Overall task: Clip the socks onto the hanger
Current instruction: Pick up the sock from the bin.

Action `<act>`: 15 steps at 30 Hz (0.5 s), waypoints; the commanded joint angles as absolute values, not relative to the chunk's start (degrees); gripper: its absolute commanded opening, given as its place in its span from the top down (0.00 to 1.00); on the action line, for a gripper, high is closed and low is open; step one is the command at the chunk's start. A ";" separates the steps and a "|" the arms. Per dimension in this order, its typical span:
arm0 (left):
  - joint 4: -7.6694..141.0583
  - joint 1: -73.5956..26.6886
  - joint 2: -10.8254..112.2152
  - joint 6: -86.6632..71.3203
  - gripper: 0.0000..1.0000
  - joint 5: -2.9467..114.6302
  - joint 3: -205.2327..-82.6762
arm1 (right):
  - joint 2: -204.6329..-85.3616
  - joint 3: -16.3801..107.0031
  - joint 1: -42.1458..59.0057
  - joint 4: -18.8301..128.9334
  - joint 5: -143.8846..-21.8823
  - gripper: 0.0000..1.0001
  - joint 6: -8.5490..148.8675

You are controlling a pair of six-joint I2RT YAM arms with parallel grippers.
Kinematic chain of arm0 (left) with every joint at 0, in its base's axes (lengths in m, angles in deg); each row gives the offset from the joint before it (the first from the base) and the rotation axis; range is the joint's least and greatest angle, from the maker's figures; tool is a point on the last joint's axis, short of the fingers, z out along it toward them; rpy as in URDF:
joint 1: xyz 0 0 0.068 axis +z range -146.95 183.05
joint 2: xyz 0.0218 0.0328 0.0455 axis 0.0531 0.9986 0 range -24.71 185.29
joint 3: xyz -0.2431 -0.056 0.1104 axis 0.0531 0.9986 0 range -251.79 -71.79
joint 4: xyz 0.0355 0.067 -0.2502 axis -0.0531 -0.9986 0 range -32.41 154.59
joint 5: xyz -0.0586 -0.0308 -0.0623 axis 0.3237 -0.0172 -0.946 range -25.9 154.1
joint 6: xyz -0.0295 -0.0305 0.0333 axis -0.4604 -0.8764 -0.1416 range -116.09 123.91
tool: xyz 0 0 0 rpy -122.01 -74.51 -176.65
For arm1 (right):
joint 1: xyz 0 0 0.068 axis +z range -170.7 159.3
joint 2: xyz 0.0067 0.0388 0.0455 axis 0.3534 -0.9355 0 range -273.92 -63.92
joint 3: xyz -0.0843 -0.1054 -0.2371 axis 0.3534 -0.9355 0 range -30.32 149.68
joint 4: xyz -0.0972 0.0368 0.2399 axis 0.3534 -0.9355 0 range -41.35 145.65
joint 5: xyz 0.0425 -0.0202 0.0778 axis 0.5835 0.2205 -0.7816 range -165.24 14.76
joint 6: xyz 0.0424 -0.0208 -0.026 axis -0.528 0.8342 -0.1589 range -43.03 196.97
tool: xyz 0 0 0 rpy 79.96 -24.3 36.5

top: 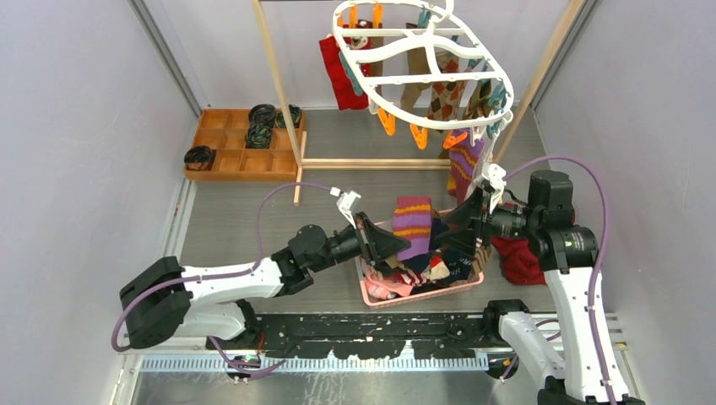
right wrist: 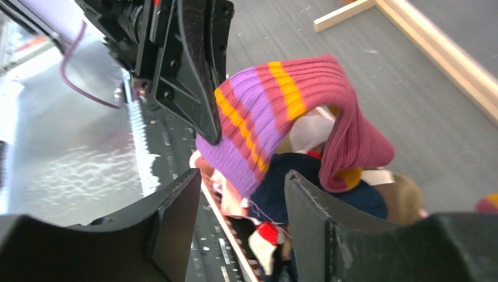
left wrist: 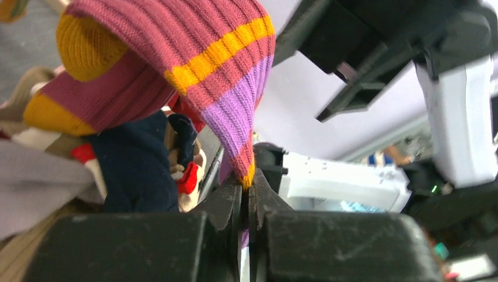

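Note:
A pink, purple and orange striped sock (top: 414, 224) hangs draped above the pink basket (top: 371, 293) of mixed socks (top: 439, 268). My left gripper (top: 402, 243) is shut on its lower edge. In the left wrist view the sock's hem (left wrist: 248, 174) is pinched between the closed jaws of the left gripper (left wrist: 246, 191). My right gripper (top: 452, 224) stands open just right of the sock. Nothing is between the fingers of the right gripper (right wrist: 244, 185), and the striped sock (right wrist: 276, 111) hangs beyond them. The white oval hanger (top: 439, 123) hangs at the back with several socks (top: 443, 97) clipped on it.
A wooden rack (top: 277, 93) holds the hanger. A wooden tray (top: 221, 160) with black coiled rolls (top: 260, 126) lies at the back left. A red cloth (top: 517, 260) lies right of the basket. Grey walls close in both sides.

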State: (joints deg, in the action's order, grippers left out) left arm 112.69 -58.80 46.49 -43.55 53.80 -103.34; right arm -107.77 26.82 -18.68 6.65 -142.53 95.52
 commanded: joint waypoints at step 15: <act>84.93 -56.94 42.45 -80.08 1.00 73.45 -117.97 | -110.25 34.93 -18.27 -14.36 -143.71 0.03 139.37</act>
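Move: The striped sock is already pinched by its purple cuff in my shut left fingers; its middle lies about 4 cm ahead of them. From my half-open right hand that middle is some 6 cm to the left, 3 cm ahead and 3 cm lower. The bin's middle sits roughly 20 cm below my left hand and 3 cm to its right; the hanging sock is about 18 cm ahead of that hand and 13 cm to its right. I keep the pinch on the cuff and carry the sock with my left hand about 5 cm forward and a little left, then mostly up by some 5 cm, rolling the wrist about 30 degrees as the fingers swing round forward. My right hand, its fingers already parting, opens on to nearly full width, easing about 1.5 cm back and slightly right, clear of the sock, and rolling its forward side upward. ##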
